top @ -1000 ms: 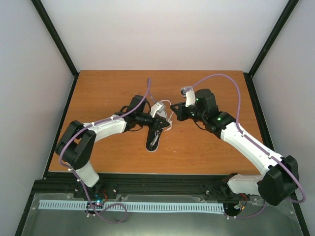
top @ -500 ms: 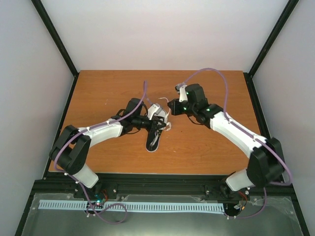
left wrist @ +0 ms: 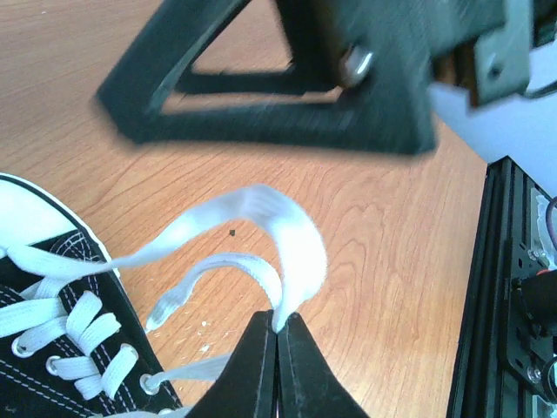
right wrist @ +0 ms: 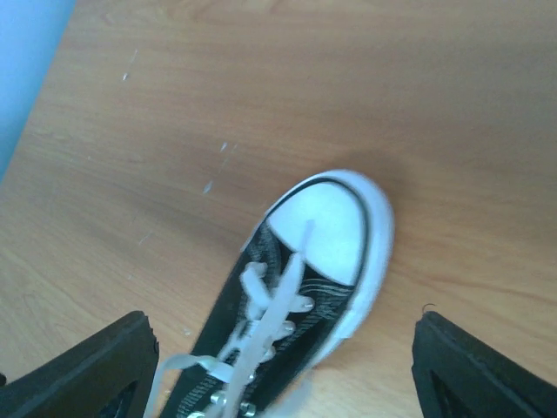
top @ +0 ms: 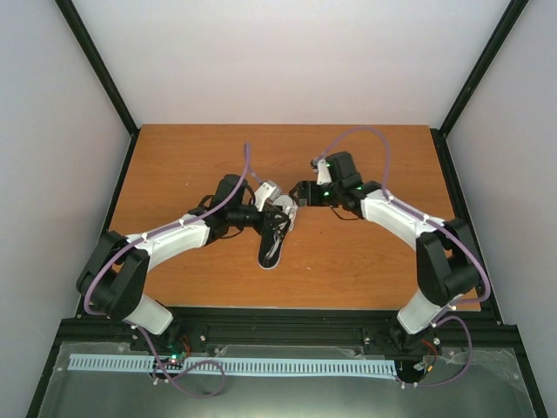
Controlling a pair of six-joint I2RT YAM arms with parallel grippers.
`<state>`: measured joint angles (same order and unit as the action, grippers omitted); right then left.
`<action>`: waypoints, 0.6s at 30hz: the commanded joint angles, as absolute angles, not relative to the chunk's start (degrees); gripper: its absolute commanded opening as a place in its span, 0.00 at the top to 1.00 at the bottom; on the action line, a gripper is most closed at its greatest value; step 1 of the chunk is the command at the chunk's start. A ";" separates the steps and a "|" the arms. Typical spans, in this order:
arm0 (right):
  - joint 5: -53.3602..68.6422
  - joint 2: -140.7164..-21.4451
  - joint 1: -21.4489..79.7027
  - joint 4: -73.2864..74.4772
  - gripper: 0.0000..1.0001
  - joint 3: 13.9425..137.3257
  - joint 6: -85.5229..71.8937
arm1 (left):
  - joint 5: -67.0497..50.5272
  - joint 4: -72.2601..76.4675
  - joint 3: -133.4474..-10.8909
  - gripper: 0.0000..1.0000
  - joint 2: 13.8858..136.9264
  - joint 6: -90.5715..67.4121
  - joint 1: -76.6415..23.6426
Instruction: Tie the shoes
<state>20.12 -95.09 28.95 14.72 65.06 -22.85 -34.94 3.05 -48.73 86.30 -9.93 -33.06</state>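
The shoe (top: 271,251), a small black canvas sneaker with a white toe cap (right wrist: 324,228), lies mid-table with its toe away from the arms' bases. My left gripper (left wrist: 278,315) is shut on a bend of white lace (left wrist: 291,231) that arches up from the eyelets beside the shoe (left wrist: 52,340). In the top view this gripper (top: 280,219) hovers over the shoe's lacing. My right gripper (right wrist: 287,370) stands wide open above the shoe, its fingers (right wrist: 87,366) on either side, with a loose lace (right wrist: 278,300) draped along the tongue. From above, the right gripper (top: 298,192) sits just behind the left one.
The wooden table (top: 191,165) is bordered by a black frame rail (left wrist: 505,287) at the near edge. One of the right gripper's black fingers (left wrist: 287,96) hangs close above the held lace in the left wrist view. Purple cables (top: 365,139) arc over both arms.
The right gripper has opened and come down toward the shoe, letting go of its lace. The left gripper has closed on a lace bend and shifted slightly left.
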 commanded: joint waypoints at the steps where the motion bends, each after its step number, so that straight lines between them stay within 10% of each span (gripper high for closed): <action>1: 22.27 -87.89 23.99 13.07 0.17 61.31 -20.03 | -35.91 3.54 -48.80 0.99 86.22 -12.41 -31.75; 18: 44.83 -77.34 28.02 -11.69 0.02 48.84 -12.75 | -42.91 2.78 -49.40 0.99 88.42 -13.63 -28.74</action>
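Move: The lace loop stands pinched in the left fingertips, right at that hand's point. From the right hand it lies about 7 cm back, 3 cm to the left and some 1 cm higher. The shoe's middle is about 7 cm back, 5 cm left and 11 cm below the right hand; its white toe cap lies roughly 3 cm ahead, 3 cm left and 11 cm below that hand. Sweeping first some 5 cm to the right, the right hand, already empty, then climbs and draws back, curving left again, to finish about 9 cm higher and above and to the right of the left fingertips. Its fingers open the rest of the way and swing up and leftward by about 30 degrees. The left hand keeps its pinch on the lace, easing left and slightly forward. ##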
